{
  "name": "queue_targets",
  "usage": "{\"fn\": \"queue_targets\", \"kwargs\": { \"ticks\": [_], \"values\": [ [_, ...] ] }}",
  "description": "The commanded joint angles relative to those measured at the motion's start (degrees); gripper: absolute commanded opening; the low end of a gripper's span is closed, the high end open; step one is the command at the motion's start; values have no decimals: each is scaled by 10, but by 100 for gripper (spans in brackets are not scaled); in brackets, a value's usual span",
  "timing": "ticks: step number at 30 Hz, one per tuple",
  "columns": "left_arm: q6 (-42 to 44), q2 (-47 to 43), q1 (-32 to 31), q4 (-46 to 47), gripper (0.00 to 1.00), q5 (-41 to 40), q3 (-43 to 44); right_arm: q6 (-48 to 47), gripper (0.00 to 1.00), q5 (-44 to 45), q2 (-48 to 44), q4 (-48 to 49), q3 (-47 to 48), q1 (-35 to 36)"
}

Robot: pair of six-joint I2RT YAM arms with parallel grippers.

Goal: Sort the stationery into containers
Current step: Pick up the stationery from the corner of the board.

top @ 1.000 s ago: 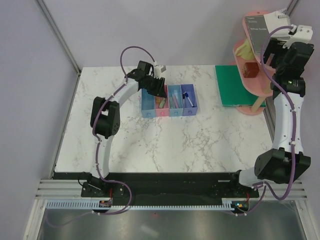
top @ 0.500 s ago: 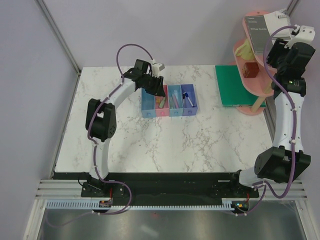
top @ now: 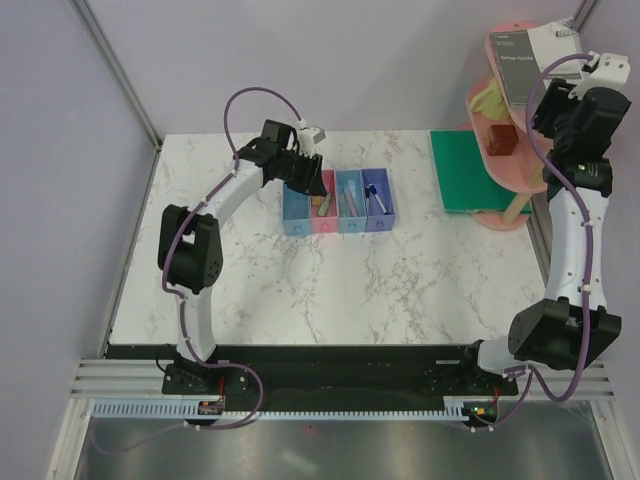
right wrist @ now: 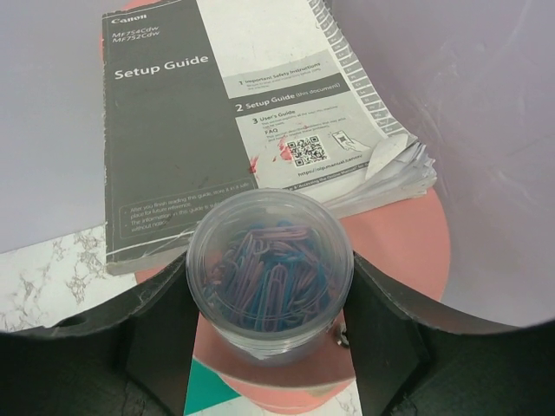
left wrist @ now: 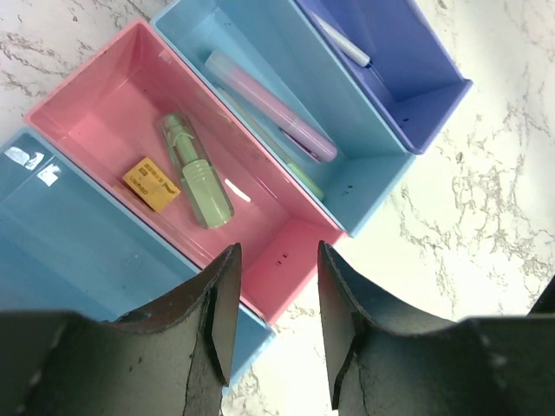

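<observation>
Four joined containers (top: 340, 203) stand in a row at the back of the table. The pink bin (left wrist: 104, 104) holds a green marker (left wrist: 195, 169) and a tan block (left wrist: 151, 183). In the light blue bin (left wrist: 364, 147) beside it lie a pink marker (left wrist: 273, 108) and a green one under it. A thin pen (left wrist: 342, 42) lies in the dark blue bin (left wrist: 416, 78). My left gripper (left wrist: 273, 329) hovers open and empty over the pink bin's near end. My right gripper (right wrist: 269, 303) is shut on a clear jar of paper clips (right wrist: 269, 269) on the pink shelf's top tier.
A spiral-bound setup guide (right wrist: 217, 113) lies just behind the jar on the pink tiered shelf (top: 500, 205) at the back right. A brown block (top: 500, 140) sits on a lower tier. A green mat (top: 462, 170) lies on the shelf's foot.
The right gripper's fingers have closed in onto the jar. The left arm has swung its elbow left and lifted back a little from the bins, its opening unchanged.
</observation>
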Motion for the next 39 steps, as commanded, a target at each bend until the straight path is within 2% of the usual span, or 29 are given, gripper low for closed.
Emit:
{"fn": "queue_targets", "kwargs": {
  "ticks": [1,5,10,11,13,17,18,24,28,30,34,39],
  "values": [
    [31,-72,1,7,47,5,-25,-13,4,-20,-43,6,6,-3],
    [44,-107,2,-5,49,11,-59,-31,2,-52,-69,-9,9,-3],
    [55,-153,2,-5,63,65,-105,-31,2,-112,-101,-57,12,-3],
    [56,-158,1,-6,67,79,-109,-28,2,-137,-106,-71,12,-3],
    [56,-169,1,-5,69,123,-113,-25,2,-169,-118,-91,14,-3],
    [49,-181,1,-2,82,177,-100,-18,2,-282,-125,-141,19,-2],
    [49,-182,1,-2,83,192,-98,-15,2,-327,-125,-158,19,-2],
    [39,-202,-1,-2,92,229,-84,-5,2,-463,-124,-201,23,4],
    [33,-213,-5,-2,100,253,-96,3,1,-519,-120,-211,21,26],
    [33,-220,-12,-2,100,259,-100,7,1,-529,-117,-213,22,44],
    [32,-230,-24,1,100,263,-110,9,1,-523,-117,-211,18,122],
    [21,-234,-33,6,100,261,-106,42,1,-506,-108,-173,-2,184]
  ]
}}
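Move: In my right hand is the paper-clip jar, still over the shelf top, with the setup guide about 9 cm ahead, 4 cm left and slightly below. From that hand, the open organizer on the table lies roughly 46 cm left, 2 cm farther out and 38 cm down, and the green board about 9 cm left, 10 cm ahead, 41 cm below. From my left hand, the jar is some 50 cm to the right, about level forward and 27 cm higher. Keeping my grip on the paper-clip jar, I draw my right hand back and slightly up off the shelf, then sweep it left towards the organizer, about 25 cm, swinging the wrist some 60 degrees counter-clockwise. My empty left hand backs away and rises from over the organizer, opens wide, and turns its fingers flatter and more to the right, towards the jar. ##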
